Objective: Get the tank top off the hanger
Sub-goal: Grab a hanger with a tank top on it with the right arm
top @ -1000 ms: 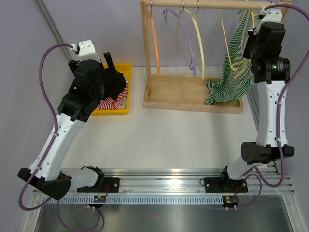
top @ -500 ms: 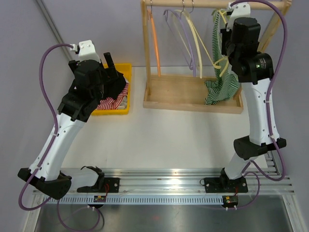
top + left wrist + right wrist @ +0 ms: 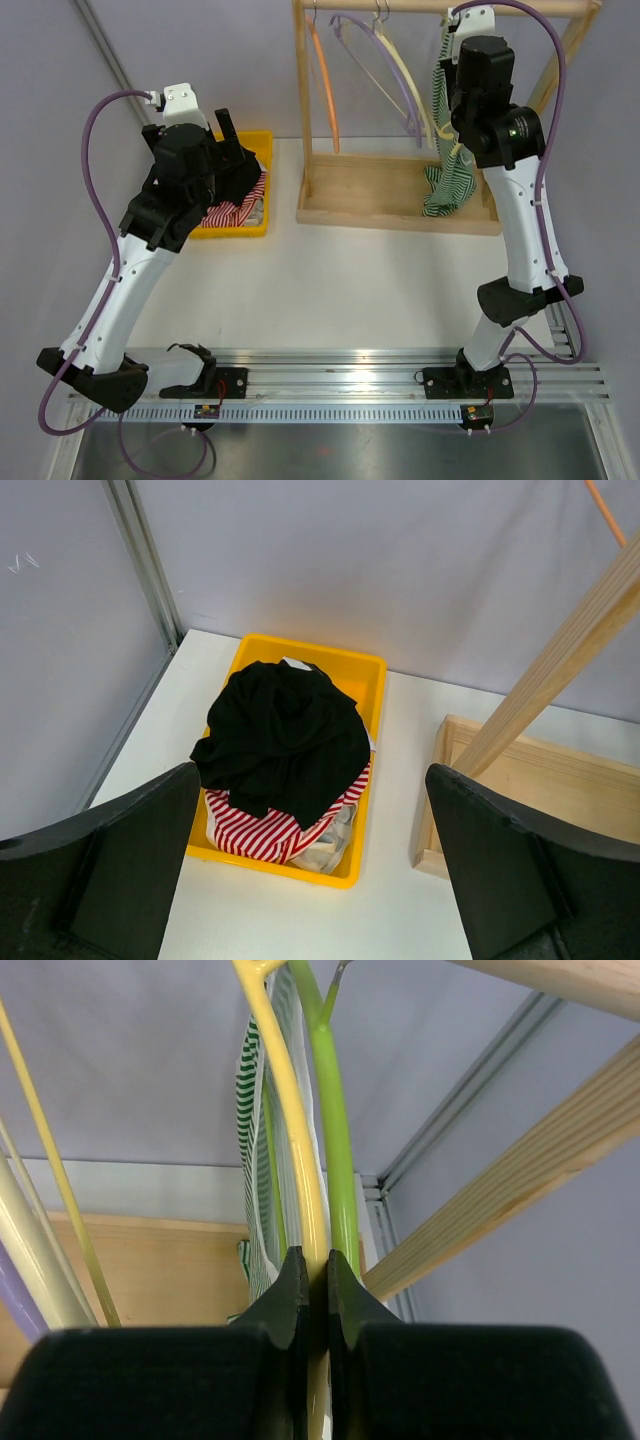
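Observation:
The green-and-white striped tank top (image 3: 446, 180) hangs at the right end of the wooden rack, and its hem reaches the rack's base. In the right wrist view the tank top (image 3: 262, 1140) drapes just left of a yellow hanger (image 3: 290, 1160) and a green hanger (image 3: 335, 1140). My right gripper (image 3: 318, 1265) is shut on the yellow hanger's wire, high under the rail. My left gripper (image 3: 312, 780) hovers wide open above the yellow bin with nothing between its fingers.
A yellow bin (image 3: 368, 675) at the left holds a black garment (image 3: 285, 730) over a red-striped one (image 3: 260, 830). The rack's wooden base (image 3: 380, 195) and top rail (image 3: 500, 8) carry orange (image 3: 325, 90), purple (image 3: 385, 70) and cream (image 3: 405, 80) hangers.
My right arm has moved left along the rail, carrying the gripped hanger and tank top with it. The other hangers have swung a little. The left arm has not moved.

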`<action>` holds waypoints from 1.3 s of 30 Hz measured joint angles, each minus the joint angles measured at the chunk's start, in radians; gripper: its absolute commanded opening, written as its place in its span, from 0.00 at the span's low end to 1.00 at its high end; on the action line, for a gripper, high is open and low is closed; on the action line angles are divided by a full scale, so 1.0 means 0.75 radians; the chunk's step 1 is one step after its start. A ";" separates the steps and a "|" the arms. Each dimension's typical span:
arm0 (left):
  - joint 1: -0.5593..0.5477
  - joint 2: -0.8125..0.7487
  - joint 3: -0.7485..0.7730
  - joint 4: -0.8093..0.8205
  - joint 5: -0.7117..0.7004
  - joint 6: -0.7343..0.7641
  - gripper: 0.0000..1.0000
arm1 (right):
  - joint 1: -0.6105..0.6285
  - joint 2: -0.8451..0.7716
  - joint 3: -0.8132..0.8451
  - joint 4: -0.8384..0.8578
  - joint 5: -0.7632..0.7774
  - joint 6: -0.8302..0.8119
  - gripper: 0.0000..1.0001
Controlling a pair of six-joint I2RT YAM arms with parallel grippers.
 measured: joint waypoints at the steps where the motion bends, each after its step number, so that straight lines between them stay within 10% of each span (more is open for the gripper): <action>1: 0.000 0.000 0.000 0.000 0.000 0.000 0.99 | 0.000 -0.006 -0.007 0.003 0.022 -0.010 0.00; 39: -0.002 -0.143 -0.063 -0.002 0.158 -0.054 0.99 | 0.001 -0.177 -0.625 0.810 0.501 -0.449 0.00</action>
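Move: The right hand still grips the near side of the empty yellow hanger; the green hanger with the green-striped tank top hangs right against it, the top's middle some 4 cm ahead, 1 cm left and 12 cm below the hand. The cream hanger hangs about 9 cm left and 2 cm ahead, the purple one 13 cm left and 3 cm ahead; the head of the rack's right post stands roughly 20 cm right, 7 cm ahead. From the left hand the tank top is about 44 cm right, 13 cm ahead. Keeping its pinch on the yellow hanger, the right hand carries it about 5.5 cm to the right, away from the cream and purple hangers and towards the rack's right post, first easing some 2 cm back and up and then coming forward and down again. Meanwhile the wrist swings some 20 degrees clockwise, tips slightly up and rolls left side down, while the empty left hand, fingers open, sinks a little, then draws back and up to end about 2.5 cm farther back. ##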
